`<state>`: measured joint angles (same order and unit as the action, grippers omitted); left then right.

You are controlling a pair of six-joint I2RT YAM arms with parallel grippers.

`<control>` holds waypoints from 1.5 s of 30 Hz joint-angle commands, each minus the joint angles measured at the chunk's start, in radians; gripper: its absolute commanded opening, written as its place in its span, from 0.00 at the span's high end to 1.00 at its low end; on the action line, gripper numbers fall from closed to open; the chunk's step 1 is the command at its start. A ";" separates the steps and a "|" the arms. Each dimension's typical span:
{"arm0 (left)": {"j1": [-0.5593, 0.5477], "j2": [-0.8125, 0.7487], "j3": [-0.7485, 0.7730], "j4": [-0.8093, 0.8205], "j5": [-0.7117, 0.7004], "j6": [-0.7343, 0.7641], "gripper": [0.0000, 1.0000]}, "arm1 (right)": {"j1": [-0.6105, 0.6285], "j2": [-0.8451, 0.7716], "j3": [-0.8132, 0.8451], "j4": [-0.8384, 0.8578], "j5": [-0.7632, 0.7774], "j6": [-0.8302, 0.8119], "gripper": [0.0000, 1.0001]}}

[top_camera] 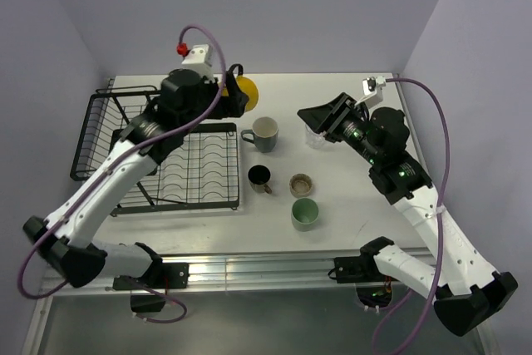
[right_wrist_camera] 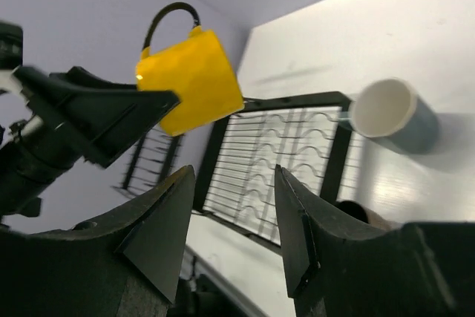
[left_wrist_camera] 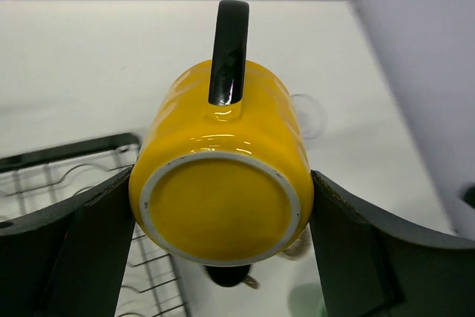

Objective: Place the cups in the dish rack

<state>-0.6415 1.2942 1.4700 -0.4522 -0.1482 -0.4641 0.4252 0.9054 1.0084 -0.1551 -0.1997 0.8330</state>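
Observation:
My left gripper (top_camera: pixel 235 99) is shut on the yellow mug (top_camera: pixel 246 89) and holds it on its side in the air, past the far right corner of the dish rack (top_camera: pixel 199 174). The left wrist view shows the mug's base (left_wrist_camera: pixel 221 209) between both fingers (left_wrist_camera: pixel 96 239), black handle up. My right gripper (top_camera: pixel 320 118) is open and empty, pointing left, with the clear glass (top_camera: pixel 319 139) just below it. The grey mug (top_camera: pixel 264 133), black mug (top_camera: pixel 260 176), beige-brown cup (top_camera: pixel 302 184) and pale green tumbler (top_camera: pixel 305 213) stand on the table right of the rack.
The rack's raised basket (top_camera: pixel 108 126) is at the far left, and the flat grid with curved dividers (right_wrist_camera: pixel 274 157) holds no cups. Walls close in the table at the back and on both sides. The right wrist view shows the yellow mug (right_wrist_camera: pixel 189 79) and grey mug (right_wrist_camera: pixel 393 115).

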 commanded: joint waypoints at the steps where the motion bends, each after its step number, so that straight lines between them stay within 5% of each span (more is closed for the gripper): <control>1: -0.053 0.114 0.131 -0.123 -0.293 0.018 1.00 | 0.001 0.001 0.044 -0.106 0.080 -0.081 0.45; 9: -0.061 0.323 0.178 -0.264 -0.520 -0.050 1.00 | 0.001 0.023 0.047 -0.142 0.066 -0.112 0.45; 36: 0.081 0.246 -0.180 -0.233 -0.409 -0.330 1.00 | 0.012 0.082 0.022 -0.144 0.034 -0.137 0.45; 45: 0.118 0.338 -0.064 -0.379 -0.462 -0.525 1.00 | 0.014 0.092 0.021 -0.146 0.042 -0.140 0.45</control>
<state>-0.5220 1.6119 1.3022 -0.7990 -0.5495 -0.8669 0.4297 0.9932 1.0100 -0.3229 -0.1623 0.7116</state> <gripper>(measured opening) 0.884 0.551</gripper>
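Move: Beneath the left hand, which already holds the yellow cup, lies the dish rack: the middle of its right-hand section is about 2 cm ahead, some 13 cm to the left and 32 cm down. Near this path, the grey cup stands roughly 13 cm ahead, 6 cm right and 31 cm down, the black cup 4 cm back, 5 cm right and 32 cm down. From the right hand that rack section is about 8 cm ahead, 30 cm left and 32 cm down. Carrying the yellow cup down to the rack's right-hand section, the left hand drops fast with a little forward travel, then eases left while still sinking, some 23 cm down and 11 cm left in all. Its wrist turns about 50 degrees counter-clockwise and tips the fingers steeply down; they keep their hold. The empty right hand sinks about 7 cm, fingers staying part open. ##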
